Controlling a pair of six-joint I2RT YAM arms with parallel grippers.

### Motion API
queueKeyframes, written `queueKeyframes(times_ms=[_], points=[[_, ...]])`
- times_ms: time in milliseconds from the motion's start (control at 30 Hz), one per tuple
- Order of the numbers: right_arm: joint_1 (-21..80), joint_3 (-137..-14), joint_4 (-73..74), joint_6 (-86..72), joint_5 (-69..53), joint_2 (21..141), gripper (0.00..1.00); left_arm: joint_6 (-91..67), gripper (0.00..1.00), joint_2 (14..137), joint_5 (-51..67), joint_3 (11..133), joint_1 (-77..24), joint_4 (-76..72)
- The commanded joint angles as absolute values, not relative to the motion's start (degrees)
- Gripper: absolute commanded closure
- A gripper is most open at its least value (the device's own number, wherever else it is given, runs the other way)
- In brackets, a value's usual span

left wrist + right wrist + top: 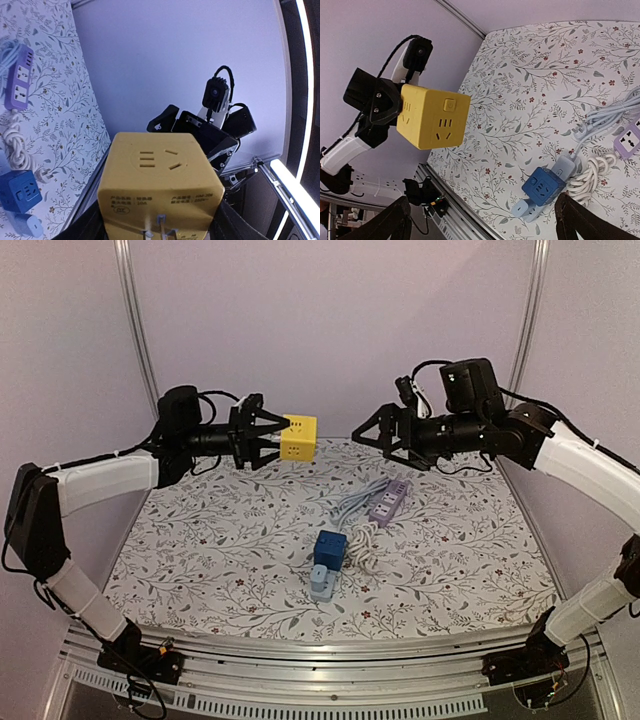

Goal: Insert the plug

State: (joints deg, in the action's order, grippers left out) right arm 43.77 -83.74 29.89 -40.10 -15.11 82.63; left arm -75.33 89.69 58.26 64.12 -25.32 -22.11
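Note:
The plug is a yellow cube point(298, 437) with socket holes on its faces and metal prongs on the side facing my left wrist camera point(160, 180). My left gripper point(278, 437) is shut on it and holds it in the air above the back of the table, just left of the middle. The cube fills the space between the fingers point(160, 227). My right gripper point(368, 435) hovers opposite it, a short gap away, open and holding nothing. Both its fingers point(395, 222) show wide apart at the bottom of the right wrist view, where the cube point(432, 117) hangs at upper left.
On the floral table cover lie a purple power strip point(388, 502), a coiled white cable point(362, 540), and a blue cube adapter point(329, 548) sitting on a pale blue strip point(323, 583). Walls stand close behind and at both sides.

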Motion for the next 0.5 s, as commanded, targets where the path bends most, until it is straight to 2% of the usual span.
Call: queueKeyframes(times_ms=[0, 233, 467], points=[[41.85, -87.7, 20.44, -51.77, -30.27, 82.69, 0.01, -88.96, 1.0, 89.12, 60.42, 65.88, -28.51, -39.01], [41.77, -89.55, 11.08, -65.91, -36.88, 86.79, 0.01, -104.34, 1.0, 91.26, 59.63, 67.84, -31.87, -58.03], [42.3, -87.34, 10.37, -71.68, -33.63, 85.38, 0.01, -106.71, 1.0, 92.03, 58.62, 68.23, -32.04, -61.34]])
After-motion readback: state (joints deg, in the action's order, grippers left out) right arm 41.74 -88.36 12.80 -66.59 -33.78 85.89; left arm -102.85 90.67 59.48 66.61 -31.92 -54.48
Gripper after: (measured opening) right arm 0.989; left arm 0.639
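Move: The yellow cube adapter is already held in the left hand's fingers, its middle about 4 cm to the right of that hand and level with it. From the empty right hand, the yellow cube lies some 15 cm to the left, about 1 cm ahead and level in height. Far below the right hand, roughly 30 cm down, the blue cube is 9 cm left and 4 cm back; the purple strip is 15 cm ahead and 8 cm right. The left hand keeps its grip on the yellow cube and carries it up about 10 cm, drawing back some 5 cm and going a little to the right, while its right-pointing fingers tip upward and swing slightly clockwise, some 20 degrees in all. The right hand, fingers staying wide open and touching nothing, rises about 8 cm and closes leftward on the cube by about 4 cm, turning some 30 degrees so that its drooping fingers come up nearly level and point left at the cube, the rise fading towards the end. ##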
